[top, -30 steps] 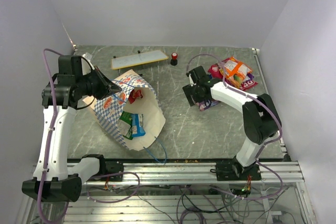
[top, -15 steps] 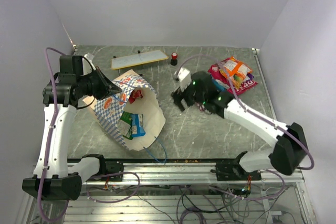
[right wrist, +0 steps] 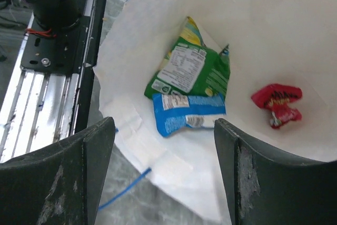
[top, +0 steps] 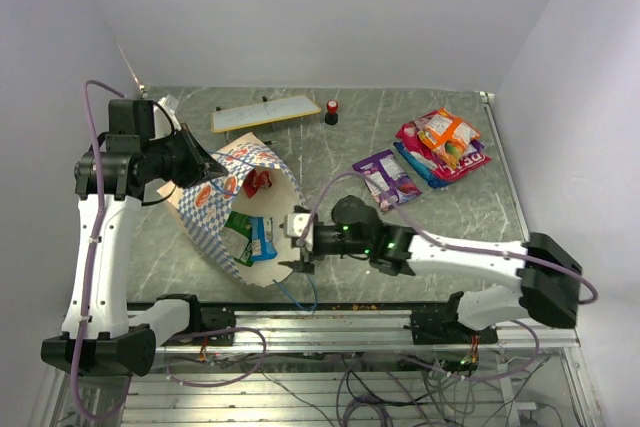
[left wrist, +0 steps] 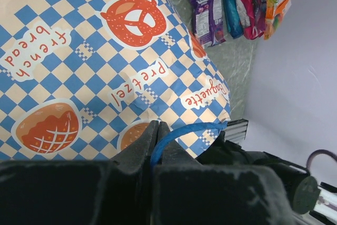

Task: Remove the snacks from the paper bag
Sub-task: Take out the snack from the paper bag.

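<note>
The checkered paper bag (top: 205, 209) lies on its side at the left, its mouth turned toward the near right. My left gripper (top: 215, 165) is shut on its upper blue cord handle (left wrist: 179, 133) and holds the mouth up. Inside, on the cream lining (right wrist: 253, 35), lie a green packet (right wrist: 192, 72), a blue packet (right wrist: 187, 117) and a tiny red wrapper (right wrist: 278, 104). My right gripper (top: 297, 237) stands open and empty at the bag's mouth, its fingers either side of the blue packet in the right wrist view. Other snacks lie out on the table: a purple packet (top: 386, 177) and a magenta, orange and blue pile (top: 445, 142).
A flat white board with a yellow edge (top: 265, 112) and a small red-and-black knob (top: 331, 111) sit at the back. The bag's lower blue cord (top: 298, 292) trails toward the metal rail (top: 380, 322) at the near edge. Walls close in on three sides.
My right arm has swung from beside the snack pile at the right across to the bag's mouth, leaving the purple packet on the table. The left arm still holds the handle.
</note>
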Robot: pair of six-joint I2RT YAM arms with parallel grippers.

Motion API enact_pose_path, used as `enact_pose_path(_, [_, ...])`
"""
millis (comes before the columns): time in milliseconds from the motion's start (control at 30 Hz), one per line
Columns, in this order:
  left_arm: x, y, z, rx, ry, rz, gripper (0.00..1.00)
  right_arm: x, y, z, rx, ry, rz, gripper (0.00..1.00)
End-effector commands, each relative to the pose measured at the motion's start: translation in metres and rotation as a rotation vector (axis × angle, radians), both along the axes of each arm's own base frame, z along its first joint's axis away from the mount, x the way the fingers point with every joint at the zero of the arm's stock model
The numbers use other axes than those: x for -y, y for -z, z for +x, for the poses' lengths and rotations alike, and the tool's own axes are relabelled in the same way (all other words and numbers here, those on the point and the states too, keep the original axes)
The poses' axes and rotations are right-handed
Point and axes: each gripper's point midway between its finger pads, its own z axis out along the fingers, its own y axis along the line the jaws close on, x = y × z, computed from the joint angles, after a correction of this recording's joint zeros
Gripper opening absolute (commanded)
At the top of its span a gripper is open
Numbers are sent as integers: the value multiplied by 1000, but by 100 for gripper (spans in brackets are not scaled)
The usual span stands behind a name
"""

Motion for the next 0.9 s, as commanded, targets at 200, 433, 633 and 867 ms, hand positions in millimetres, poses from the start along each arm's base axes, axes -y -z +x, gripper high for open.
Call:
enact_pose_path(200, [-2, 1, -3, -13, 29, 39, 7, -88, 29, 57, 181, 161, 56, 74])
enact_pose_path(433, [-2, 15, -14, -66, 44, 46, 7, -126, 58, 61, 183, 93, 36, 79])
enact_pose_path(633, [-2, 18, -13, -80, 73, 56, 7, -149, 79, 41, 208, -71, 14, 91])
enact_pose_path(867, [2, 23, -14, -95, 103, 44, 7, -168, 111, 42, 161, -99, -7, 100])
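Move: The green snack lies deep in the open bag, about 15 cm to my right hand's left, 6 cm farther forward and 15 cm below it. The blue snack is beside it on the near side, some 9 cm left and 5 cm ahead of that hand; the red snack sits about 11 cm left and 17 cm ahead. From my left hand, the green snack is roughly 26 cm below, 5 cm back and 2 cm left. I reach my right hand about 15 cm left into the bag's mouth towards the green snack, sinking some 10 cm and drifting forward in the first half. The fingers, already well apart, open fully on the way. My left hand keeps the blue handle pinched and eases down about 2 cm, tipping back slightly. ##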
